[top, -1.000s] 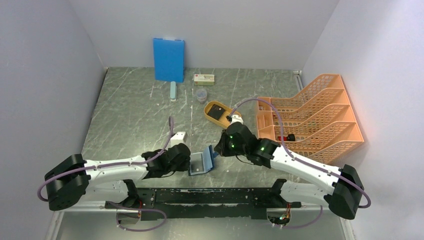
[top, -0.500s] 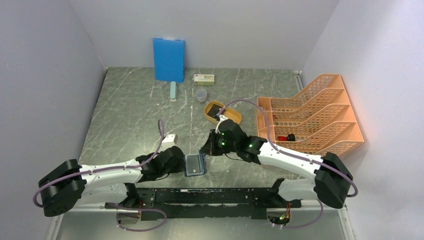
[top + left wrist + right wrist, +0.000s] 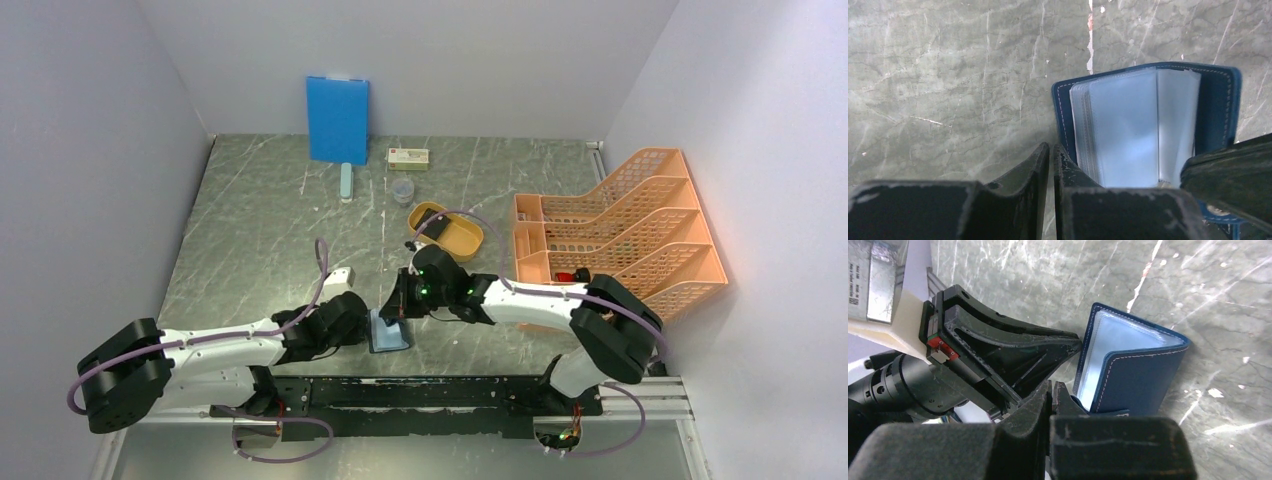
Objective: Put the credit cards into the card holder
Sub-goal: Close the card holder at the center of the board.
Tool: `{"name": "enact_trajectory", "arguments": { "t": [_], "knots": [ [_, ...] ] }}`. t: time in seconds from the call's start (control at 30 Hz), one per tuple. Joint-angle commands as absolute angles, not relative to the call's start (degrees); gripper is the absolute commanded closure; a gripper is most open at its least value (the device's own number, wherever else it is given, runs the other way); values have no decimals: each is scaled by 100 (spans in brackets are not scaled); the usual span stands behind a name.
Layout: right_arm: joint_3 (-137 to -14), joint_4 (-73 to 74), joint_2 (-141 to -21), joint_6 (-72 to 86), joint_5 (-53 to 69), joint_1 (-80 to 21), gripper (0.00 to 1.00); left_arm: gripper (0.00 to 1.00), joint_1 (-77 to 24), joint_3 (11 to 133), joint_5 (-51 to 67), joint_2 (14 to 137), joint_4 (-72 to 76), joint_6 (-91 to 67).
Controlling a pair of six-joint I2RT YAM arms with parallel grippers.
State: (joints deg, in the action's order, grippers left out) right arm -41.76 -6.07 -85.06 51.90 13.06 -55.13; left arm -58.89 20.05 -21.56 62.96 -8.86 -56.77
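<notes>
The navy card holder (image 3: 389, 332) lies open near the front edge, its clear sleeves (image 3: 1133, 130) facing up. In the right wrist view one cover (image 3: 1140, 385) stands half raised. My right gripper (image 3: 1053, 387) is shut at the holder's near edge, apparently pinching its clasp tab. My left gripper (image 3: 1051, 150) sits at the holder's left edge, shut to a thin slit with nothing between the fingers. The right gripper's black body (image 3: 1230, 172) shows beside the holder. A dark credit card (image 3: 432, 226) lies in the yellow oval tray (image 3: 462, 240).
A blue board (image 3: 337, 119) leans on the back wall, with a pale bar (image 3: 346, 181), a small box (image 3: 408, 157) and a clear cup (image 3: 402, 190) in front of it. An orange file rack (image 3: 620, 235) fills the right side.
My right gripper has swung left toward the left gripper, and the card holder has shifted left with it. The left jaws have closed further.
</notes>
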Motion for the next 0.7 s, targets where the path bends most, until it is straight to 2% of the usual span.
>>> {"name": "enact_trajectory", "arguments": {
  "t": [0.0, 0.43, 0.47, 0.6, 0.67],
  "knots": [
    [-4386, -834, -8683, 5173, 1526, -5589, 100, 85, -5834, 1849, -2125, 6332, -1092, -5689],
    [-4569, -1307, -9103, 5203, 1832, -5991, 100, 85, -5812, 1587, -2175, 5866, -1238, -6031],
    [-4576, -1240, -9023, 5184, 1810, -6008, 97, 85, -5810, 1578, -2194, 5822, -1265, -6044],
    [-4568, -894, -8574, 5080, 1647, -6014, 60, 85, -5810, 1556, -2262, 5677, -1333, -6067],
    [-4620, -625, -8366, 5008, 1605, -6012, 50, 85, -5810, 1556, -2268, 5660, -1336, -6073]
  ]
}}
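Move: The right hand holds the strap of the card holder's raised right flap. The middle of the holder's base lies about 5 cm below it, some 2 cm back and 1 cm to its left. The left gripper's closed tips stand about 5 cm left of the right hand, 2 cm back and 5 cm below. The yellow tray is roughly 23 cm ahead and 15 cm to the right. From the left hand, the holder's middle is about 5 cm to the right, level with it and 1 cm below. Still pinching the strap, the right hand draws the flap over the card holder, about 3.5 cm left and 3 cm back, turning some 8 degrees counter-clockwise. At the end its fingers open and let go of the strap while the hand rises about 1.5 cm. The left gripper stays low beside the holder's left edge, easing about 1 cm left. ##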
